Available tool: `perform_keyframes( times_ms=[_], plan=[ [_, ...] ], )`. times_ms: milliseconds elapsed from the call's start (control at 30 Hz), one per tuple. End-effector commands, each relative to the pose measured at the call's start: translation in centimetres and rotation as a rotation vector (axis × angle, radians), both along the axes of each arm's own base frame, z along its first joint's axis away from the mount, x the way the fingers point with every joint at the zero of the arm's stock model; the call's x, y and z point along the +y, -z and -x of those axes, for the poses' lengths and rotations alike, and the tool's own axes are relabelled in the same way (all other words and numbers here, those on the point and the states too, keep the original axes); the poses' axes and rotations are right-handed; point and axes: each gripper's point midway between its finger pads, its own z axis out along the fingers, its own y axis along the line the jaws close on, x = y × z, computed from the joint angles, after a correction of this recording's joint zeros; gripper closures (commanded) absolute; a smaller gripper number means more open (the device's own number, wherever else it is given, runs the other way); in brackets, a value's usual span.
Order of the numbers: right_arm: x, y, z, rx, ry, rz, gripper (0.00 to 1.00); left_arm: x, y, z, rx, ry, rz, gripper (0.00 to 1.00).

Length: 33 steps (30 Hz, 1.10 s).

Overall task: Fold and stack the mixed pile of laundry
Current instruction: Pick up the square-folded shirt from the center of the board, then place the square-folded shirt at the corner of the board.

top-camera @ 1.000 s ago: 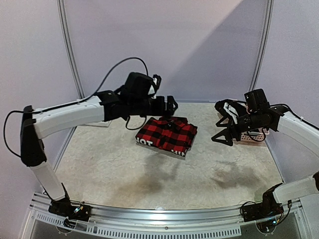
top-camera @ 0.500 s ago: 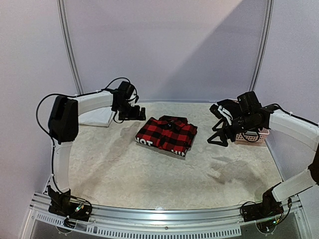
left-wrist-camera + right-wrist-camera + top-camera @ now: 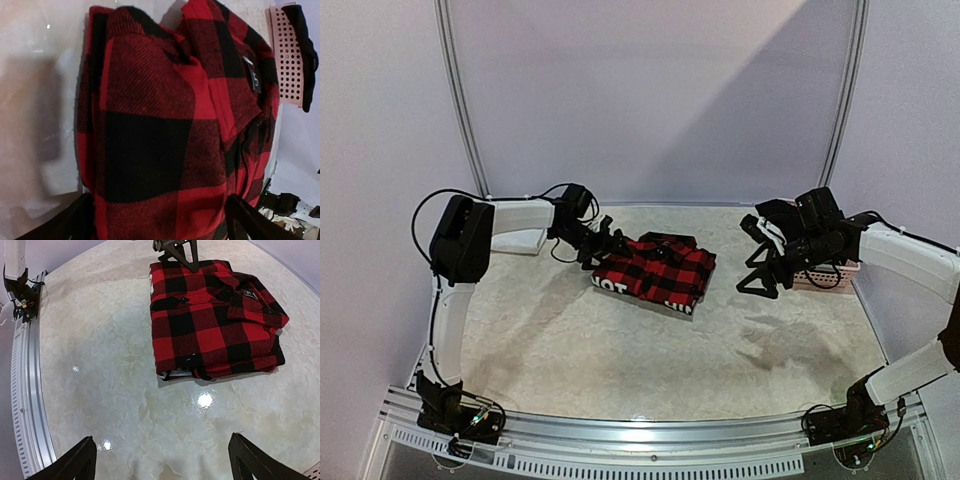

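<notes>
The red-and-black checked shirt (image 3: 657, 268) lies folded in the middle of the table, on top of a dark piece with white lettering (image 3: 611, 285). My left gripper (image 3: 606, 244) is low at the shirt's far-left edge. In the left wrist view the shirt (image 3: 165, 125) fills the frame, and the left gripper (image 3: 160, 226) is open with one finger on each side of the cloth. My right gripper (image 3: 761, 256) hangs open above bare table to the right of the shirt. In the right wrist view the right gripper (image 3: 162, 462) holds nothing, with the shirt (image 3: 210, 325) beyond it.
A pink perforated basket (image 3: 826, 273) stands at the right behind my right arm, with a dark piece (image 3: 306, 50) hanging on it. A folded white cloth (image 3: 518, 240) lies at the back left. The metal rail (image 3: 640, 440) runs along the near edge.
My left arm came down from high over the shirt to the back left, then reached right to the shirt's edge. My right gripper drifted slightly left.
</notes>
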Motion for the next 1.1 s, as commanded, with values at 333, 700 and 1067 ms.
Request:
perform_keyframes(
  times_ms=[333,700,1067],
  plan=[
    [0.0,0.1,0.6,-0.003,-0.023,-0.005,0.08,-2.2,3.9,1.1,0.191,-0.039,0.108,0.76],
    [-0.1,0.3,0.5,-0.005,-0.026,0.006,0.09,3.0,-3.3,-2.2,-0.117,0.035,-0.191,1.00],
    [-0.3,0.4,0.7,-0.011,-0.030,0.015,0.09,10.7,-9.4,-6.0,-0.352,-0.052,-0.518,1.00]
  ],
)
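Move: The plaid folded shirt's middle lies about 12 cm right of the left hand and 5 cm nearer the base, only some 2 cm lower; its left edge is already between the open fingers. The white folded stack sits roughly 25 cm to this hand's left and 6 cm farther out, some 3 cm lower. From the idle right hand, the shirt's middle is about 23 cm left, 12 cm ahead and 15 cm down. Push the left gripper about 2 cm farther right and 2 cm down onto the shirt's left edge while closing the wide-open fingers to pinch the cloth. Then, keeping the pinch, lift about 7 cm and carry it some 8 cm left and 4 to 5 cm forward, towards the white stack, swinging the fingers nearly 30 degrees towards straight down. ##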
